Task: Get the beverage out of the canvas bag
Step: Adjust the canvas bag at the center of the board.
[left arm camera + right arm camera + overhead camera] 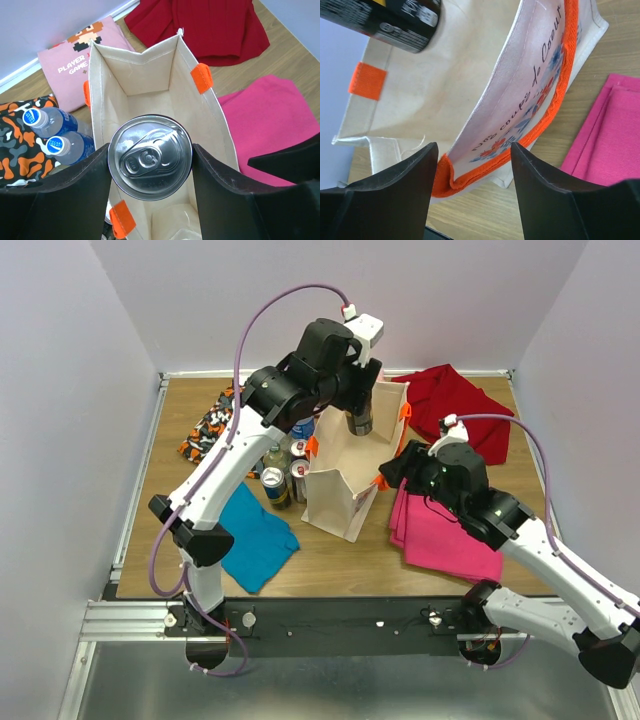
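The beverage, a dark can with a silver pull-tab top, hangs over the mouth of the canvas bag. My left gripper is shut on the can, one finger on each side. From above, the can sits over the open mouth of the beige bag. My right gripper is at the bag's right side. Its jaws stand open around the bag's orange handle and printed side panel. The can's lower end shows at the upper left of the right wrist view.
Bottles and cans stand just left of the bag, two of them with blue caps. Cloths lie around it: blue, pink, red, orange-patterned. A pink printed shirt lies by the back wall.
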Tool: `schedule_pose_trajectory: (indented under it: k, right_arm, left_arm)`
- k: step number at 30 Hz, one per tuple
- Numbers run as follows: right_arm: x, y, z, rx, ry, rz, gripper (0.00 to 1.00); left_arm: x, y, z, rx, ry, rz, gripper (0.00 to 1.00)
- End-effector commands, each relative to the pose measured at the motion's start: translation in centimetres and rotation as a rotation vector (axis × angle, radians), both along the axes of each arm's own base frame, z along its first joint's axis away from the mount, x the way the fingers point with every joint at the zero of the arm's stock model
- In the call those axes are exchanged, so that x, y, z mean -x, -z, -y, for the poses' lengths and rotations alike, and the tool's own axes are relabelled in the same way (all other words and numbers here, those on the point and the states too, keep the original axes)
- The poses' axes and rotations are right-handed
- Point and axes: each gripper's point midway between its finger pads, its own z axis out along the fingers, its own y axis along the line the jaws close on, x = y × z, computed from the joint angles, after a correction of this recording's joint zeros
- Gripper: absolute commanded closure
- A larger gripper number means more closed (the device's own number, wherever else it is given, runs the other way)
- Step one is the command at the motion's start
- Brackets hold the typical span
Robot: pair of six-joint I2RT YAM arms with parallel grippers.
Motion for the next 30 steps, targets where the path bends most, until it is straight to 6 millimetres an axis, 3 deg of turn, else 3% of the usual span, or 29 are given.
schedule_pose_trajectory:
  k: [1, 4, 13, 21, 30]
  right_arm:
    - [-0.4, -0.3, -0.9, -0.004, -0.034, 0.01, 0.46]
    - [-0.5, -0.4, -1.0, -0.001, -0.033, 0.012, 0.71]
    - [-1.6, -0.7, 1.3, 0.122, 0.059, 0.02, 0.87]
    - [-3.2, -1.7, 3.0, 0.241, 0.147, 0.034, 0.88]
    - [-3.0, -1.9, 5.7, 0.286, 0.254, 0.045, 0.89]
  left_arm:
    - [1.5, -6.1, -1.6, 0.111, -0.015, 0.116, 1.0]
    - [1.7, -6.2, -2.0, 0.109, -0.021, 0.117, 1.0]
    - [2.7, -7.6, -3.1, 0.118, -0.02, 0.139, 1.0]
    - [3.3, -7.8, -3.9, 0.112, -0.029, 0.143, 1.0]
    - [3.8, -8.1, -4.8, 0.101, -0.036, 0.148, 1.0]
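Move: The canvas bag's near right rim, with its orange handle, already sits between the right hand's open fingers, about 1 cm to the left and 1 cm below. The bag's middle is some 5 cm ahead, 7 cm left and 10 cm down, and the pink cloth about 4 cm ahead, 14 cm right and 25 cm down. The left hand holds a can; the cans already taken out stand roughly 16 cm to its left, level with it fore and aft, some 32 cm below. The right fingers close on the canvas bag's rim and handle, then drag that near right corner about 3 cm forward and 3 cm right, the hand rolling its left side down some 15 degrees and turning slightly clockwise. The left hand keeps its can and rises about 4 cm while drawing 3 cm back and 3 cm left, towards the cans on the board. ##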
